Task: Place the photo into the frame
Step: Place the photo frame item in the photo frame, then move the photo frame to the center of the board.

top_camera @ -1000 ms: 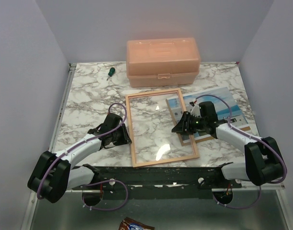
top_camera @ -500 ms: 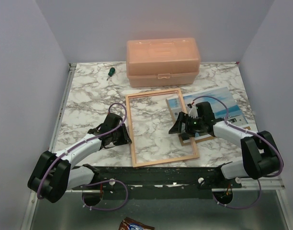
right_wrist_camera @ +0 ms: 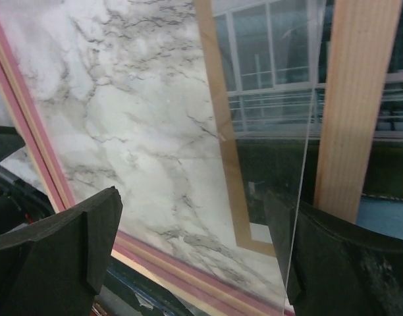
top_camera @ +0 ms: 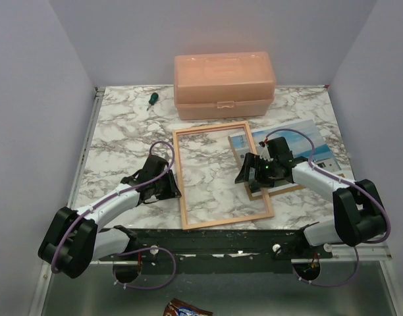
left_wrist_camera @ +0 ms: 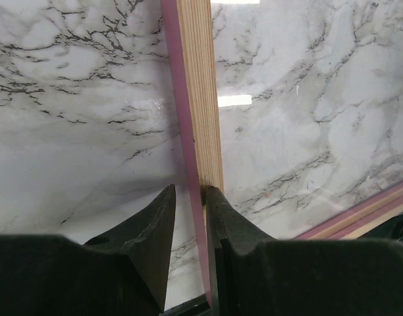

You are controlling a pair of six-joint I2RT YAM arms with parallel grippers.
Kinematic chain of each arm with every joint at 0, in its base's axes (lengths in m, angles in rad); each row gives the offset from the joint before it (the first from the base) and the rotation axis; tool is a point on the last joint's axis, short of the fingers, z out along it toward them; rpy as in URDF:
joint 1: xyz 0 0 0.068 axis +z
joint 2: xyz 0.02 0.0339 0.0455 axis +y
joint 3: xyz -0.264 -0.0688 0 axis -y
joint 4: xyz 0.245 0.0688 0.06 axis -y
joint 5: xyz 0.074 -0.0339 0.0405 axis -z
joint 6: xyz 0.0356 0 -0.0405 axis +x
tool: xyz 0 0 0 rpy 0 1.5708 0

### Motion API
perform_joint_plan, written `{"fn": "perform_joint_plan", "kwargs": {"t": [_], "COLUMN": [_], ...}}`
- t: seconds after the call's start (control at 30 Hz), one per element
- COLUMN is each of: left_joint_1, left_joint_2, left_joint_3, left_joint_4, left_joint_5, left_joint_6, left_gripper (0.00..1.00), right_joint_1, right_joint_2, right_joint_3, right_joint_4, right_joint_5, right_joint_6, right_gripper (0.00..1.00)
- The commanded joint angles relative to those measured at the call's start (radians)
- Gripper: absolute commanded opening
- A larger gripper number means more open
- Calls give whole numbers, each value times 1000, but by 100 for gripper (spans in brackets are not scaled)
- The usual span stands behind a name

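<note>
The frame (top_camera: 221, 174) lies back-up on the marble table, pale wood on top and pink at its edges. My left gripper (top_camera: 171, 188) sits on its left rail (left_wrist_camera: 205, 118): the jaws stand narrowly apart, the right finger (left_wrist_camera: 221, 224) rests on the wood, and the left finger (left_wrist_camera: 155, 230) stands off the pink edge with marble showing between. The photo (top_camera: 307, 141) lies on a brown backing board (top_camera: 284, 189), and its left part runs under the frame. My right gripper (top_camera: 251, 172) hangs wide open over the frame's right rail (right_wrist_camera: 356, 99), with nothing between its fingers (right_wrist_camera: 56, 243).
A peach plastic box (top_camera: 224, 85) stands at the back, right behind the frame. A small green-handled screwdriver (top_camera: 151, 99) lies at the back left. A clear pane's edge (right_wrist_camera: 305, 197) shows over the photo in the right wrist view. Walls close in on both sides.
The right jaws have spread from narrow to wide over the frame's right rail, and that wrist has shifted slightly. The left arm, frame and photo have stayed put.
</note>
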Motion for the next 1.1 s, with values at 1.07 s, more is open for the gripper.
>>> {"fn": "perform_joint_plan", "kwargs": {"t": [1.07], "left_joint_1": [-2], "left_joint_2": [-78], "left_joint_3": [19], "left_joint_4": [-69], "left_joint_5": [40], "left_joint_6": [19], "left_gripper": [57], "right_joint_1": [9], "right_joint_2": [-22], "right_joint_3": [114], "right_joint_4": [-261], "right_joint_5": [464], "right_joint_6": [44], "right_gripper": [100]}}
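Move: The frame's right rail has its middle roughly 5 cm right of the open right hand, 3 cm ahead and 3 cm lower. The photo, partly under that rail, centres about 14 cm right of the hand, 7 ahead and 4 lower; the clear sheet's middle is some 8 cm left, 1 ahead and 3 lower. The left hand is at the left rail, whose middle is about 4 cm ahead, 1 right and 1 lower. Open right hand swings about 6 cm right over the right rail, fingers tipping steeper; left fingers open wider. ##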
